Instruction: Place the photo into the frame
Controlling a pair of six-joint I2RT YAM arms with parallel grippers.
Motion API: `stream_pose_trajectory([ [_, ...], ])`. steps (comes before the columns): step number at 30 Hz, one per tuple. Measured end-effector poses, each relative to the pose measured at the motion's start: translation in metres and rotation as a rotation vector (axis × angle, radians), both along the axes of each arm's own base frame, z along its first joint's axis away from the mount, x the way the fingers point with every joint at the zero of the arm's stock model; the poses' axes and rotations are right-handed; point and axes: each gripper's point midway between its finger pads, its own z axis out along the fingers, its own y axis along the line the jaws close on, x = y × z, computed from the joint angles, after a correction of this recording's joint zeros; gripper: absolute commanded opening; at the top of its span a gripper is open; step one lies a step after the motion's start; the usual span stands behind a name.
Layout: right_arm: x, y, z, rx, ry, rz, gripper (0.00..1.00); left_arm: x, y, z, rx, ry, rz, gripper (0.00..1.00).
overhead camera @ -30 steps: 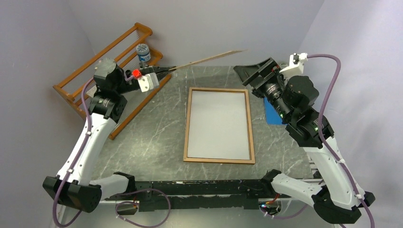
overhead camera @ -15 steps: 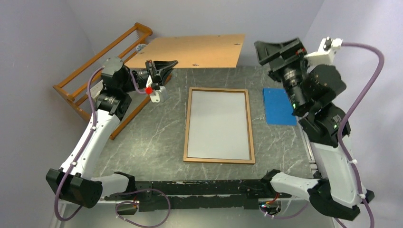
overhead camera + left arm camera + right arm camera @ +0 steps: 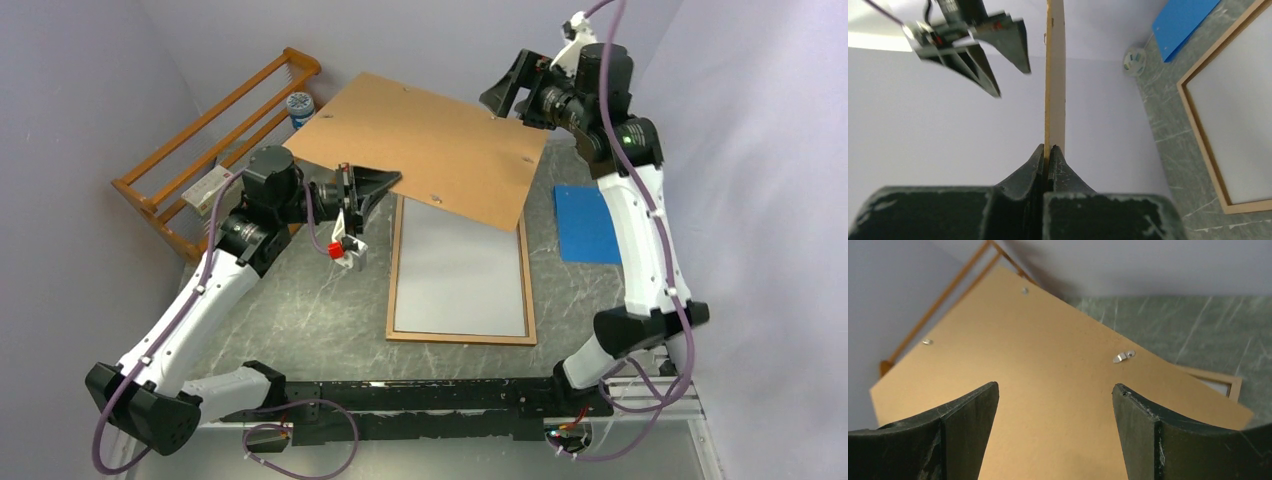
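Note:
The frame point(image 3: 393, 270) lies flat in the middle of the table, filled by a pale grey-white surface; I cannot tell whether that is the photo's white back or the glass. No printed picture shows. My left gripper point(image 3: 385, 183) is shut on the near edge of the plain brown backing board point(image 3: 430, 140), held tilted above the frame's far end. The left wrist view shows the board edge-on point(image 3: 1054, 75) between the closed jaws point(image 3: 1049, 148). My right gripper point(image 3: 505, 95) is open above the board's far right part point(image 3: 1048, 360), not touching it point(image 3: 1055, 390).
A blue sheet point(image 3: 585, 222) lies flat right of the frame. An orange wooden rack point(image 3: 190, 160) leans at the back left, a small capped jar point(image 3: 299, 104) on it. Walls close in on the back, left and right.
My left gripper has swung the backing board forward and down over the frame's far end. My right arm has reached back over the board, uncovering the blue sheet.

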Motion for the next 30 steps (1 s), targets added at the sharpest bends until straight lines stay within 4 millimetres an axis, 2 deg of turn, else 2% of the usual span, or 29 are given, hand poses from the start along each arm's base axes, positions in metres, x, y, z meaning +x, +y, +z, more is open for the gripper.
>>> stream_pose_trajectory([
  [2, 0.01, 0.002, -0.027, -0.023, 0.074, 0.045, 0.89, -0.007, -0.005, -0.007, 0.026, -0.018, -0.018, 0.03],
  [6, 0.015, -0.003, -0.056, -0.039, 0.149, 0.1, 0.91, -0.023, -0.008, -0.023, 0.075, -0.049, -0.048, 0.03],
  [10, 0.014, -0.011, -0.058, -0.028, 0.15, 0.146, 0.91, -0.043, -0.006, -0.028, 0.086, -0.026, -0.085, 0.03],
  [13, 0.014, -0.013, -0.058, -0.012, 0.136, 0.185, 0.91, -0.057, -0.004, -0.017, 0.079, 0.008, -0.119, 0.03],
  [17, 0.011, -0.009, -0.067, 0.024, 0.158, 0.237, 0.91, -0.083, 0.001, 0.003, 0.038, -0.005, -0.182, 0.02],
  [22, 0.005, 0.001, -0.081, 0.099, 0.215, 0.301, 0.89, -0.106, 0.006, 0.015, 0.026, -0.017, -0.238, 0.03],
  [25, -0.006, 0.008, -0.09, 0.169, 0.252, 0.343, 0.85, -0.111, 0.008, 0.016, 0.018, -0.022, -0.243, 0.03],
  [30, -0.036, 0.023, -0.097, 0.343, 0.331, 0.417, 0.83, -0.124, 0.012, 0.015, 0.014, -0.014, -0.268, 0.03],
])
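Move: Over the left half of the board, the right hand has the middle of its far long edge about 5 cm to the left, 3 cm back and 8 cm below; the frame's centre is about 6 cm back, 3 cm left and 47 cm down, the blue sheet 26 cm right, 4 cm ahead. The left hand holds the board, whose centre lies about 10 cm ahead and 5 cm right; the frame lies 6 cm ahead, 14 cm right and 42 cm below. Drawing the board back about 12 cm over the frame, the left hand keeps its pinch on the near long edge, dips briefly, rises again and swings some 15 degrees clockwise. The right hand sinks about 10 cm towards the far edge, then eases back and left, turning counter-clockwise, tipping down and rolling its left side up; its wide-open fingers end astride that edge without closing. ##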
